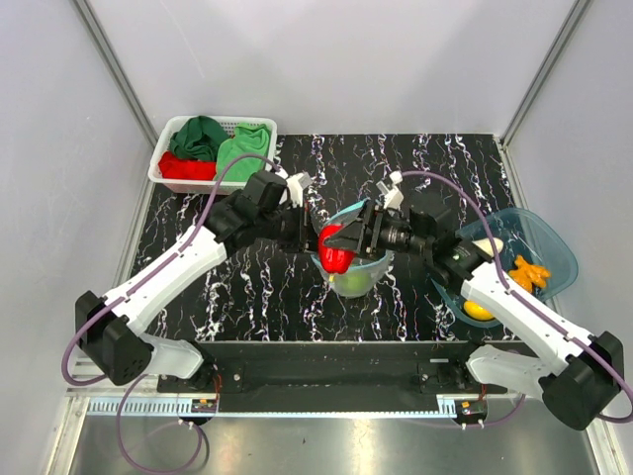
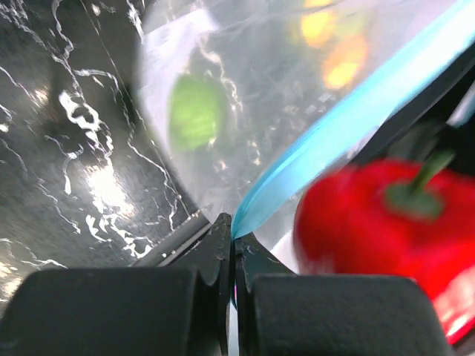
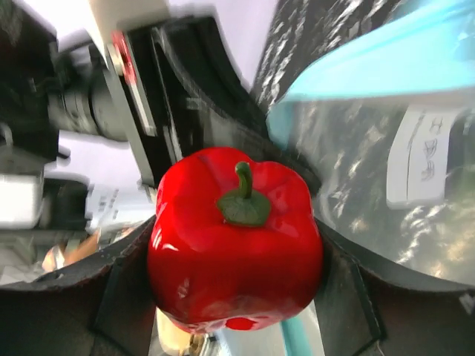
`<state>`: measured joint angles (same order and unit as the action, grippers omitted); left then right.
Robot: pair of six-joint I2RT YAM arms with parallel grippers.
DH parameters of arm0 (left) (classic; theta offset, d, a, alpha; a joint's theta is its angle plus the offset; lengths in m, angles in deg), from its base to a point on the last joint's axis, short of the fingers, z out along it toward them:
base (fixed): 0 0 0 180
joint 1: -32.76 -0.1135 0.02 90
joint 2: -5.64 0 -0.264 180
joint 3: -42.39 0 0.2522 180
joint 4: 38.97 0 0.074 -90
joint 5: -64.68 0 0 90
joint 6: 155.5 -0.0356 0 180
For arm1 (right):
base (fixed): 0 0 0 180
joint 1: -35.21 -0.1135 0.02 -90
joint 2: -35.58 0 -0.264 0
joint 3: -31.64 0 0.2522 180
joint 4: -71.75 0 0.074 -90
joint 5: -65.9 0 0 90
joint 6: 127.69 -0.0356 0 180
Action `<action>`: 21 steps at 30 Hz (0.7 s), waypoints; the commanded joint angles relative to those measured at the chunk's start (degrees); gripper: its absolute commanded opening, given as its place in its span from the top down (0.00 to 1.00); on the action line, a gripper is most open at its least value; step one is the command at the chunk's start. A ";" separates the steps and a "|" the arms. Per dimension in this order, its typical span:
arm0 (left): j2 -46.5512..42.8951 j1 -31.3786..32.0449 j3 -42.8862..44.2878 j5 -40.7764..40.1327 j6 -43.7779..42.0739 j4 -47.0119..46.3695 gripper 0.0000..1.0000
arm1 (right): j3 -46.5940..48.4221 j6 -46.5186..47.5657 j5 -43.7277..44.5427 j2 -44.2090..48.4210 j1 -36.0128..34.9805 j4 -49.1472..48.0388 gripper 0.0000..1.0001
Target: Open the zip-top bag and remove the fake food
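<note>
The clear zip-top bag (image 1: 358,267) with a light blue zip strip (image 2: 356,111) hangs above the middle of the table. My left gripper (image 1: 315,236) is shut on the bag's blue strip edge (image 2: 249,215). My right gripper (image 1: 341,240) is shut on a glossy red bell pepper (image 3: 236,241) with a green stem, held at the bag's mouth (image 1: 336,252). A green piece (image 2: 197,111) and a yellow-orange piece (image 2: 330,44) show blurred through the bag. The green piece also shows in the top view (image 1: 354,280).
A teal plastic tub (image 1: 554,247) at the right holds an orange piece (image 1: 527,270), a yellow piece (image 1: 478,311) and a pale piece (image 1: 488,244). A white basket (image 1: 166,158) at the back left holds red and green cloths (image 1: 213,143).
</note>
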<state>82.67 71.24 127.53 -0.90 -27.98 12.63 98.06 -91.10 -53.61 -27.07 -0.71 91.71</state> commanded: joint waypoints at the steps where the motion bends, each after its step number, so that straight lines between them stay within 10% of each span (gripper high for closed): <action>1: -0.92 -0.25 2.90 2.64 -2.72 1.97 1.00 | -0.64 -0.91 -11.27 0.25 0.33 -12.17 0.88; 9: -2.76 -0.16 -2.03 1.07 0.45 1.44 1.00 | 6.30 -7.23 1.53 -4.93 0.41 -20.54 0.90; 16: -3.91 -0.16 -1.59 -1.84 1.68 1.44 1.00 | 28.34 9.89 28.33 -3.81 0.94 22.85 0.87; 21: -4.09 -0.16 -0.18 -2.98 0.80 1.53 1.00 | 26.71 12.45 48.13 4.80 4.18 43.44 0.86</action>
<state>80.46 71.00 125.08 -2.10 -26.99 15.26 125.21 -83.95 -25.94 -29.59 0.73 113.04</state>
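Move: Some 35 cm to the right of the right hand, about 4 cm farther out and 23 cm lower, stands the blue tub for the red pepper already in its fingers. In the tub, the yellow fruit lies 30 cm right and 7 cm back, the orange piece 42 cm right and 3 cm ahead. The bag hangs 3 cm right, 1 cm ahead and 12 cm below. From the left hand, the tub is about 40 cm right, 4 cm ahead and 18 cm lower. Lifting the pepper clear of the bag mouth, the right hand drifts a little left, rises about 11 cm and swings forward some 7 cm, then sweeps right about 8 cm to the tub's side, turning roughly 30 degrees clockwise and keeping its grip. The left hand keeps the bag's zip edge pinched, easing a centimetre or two left, back and down. ##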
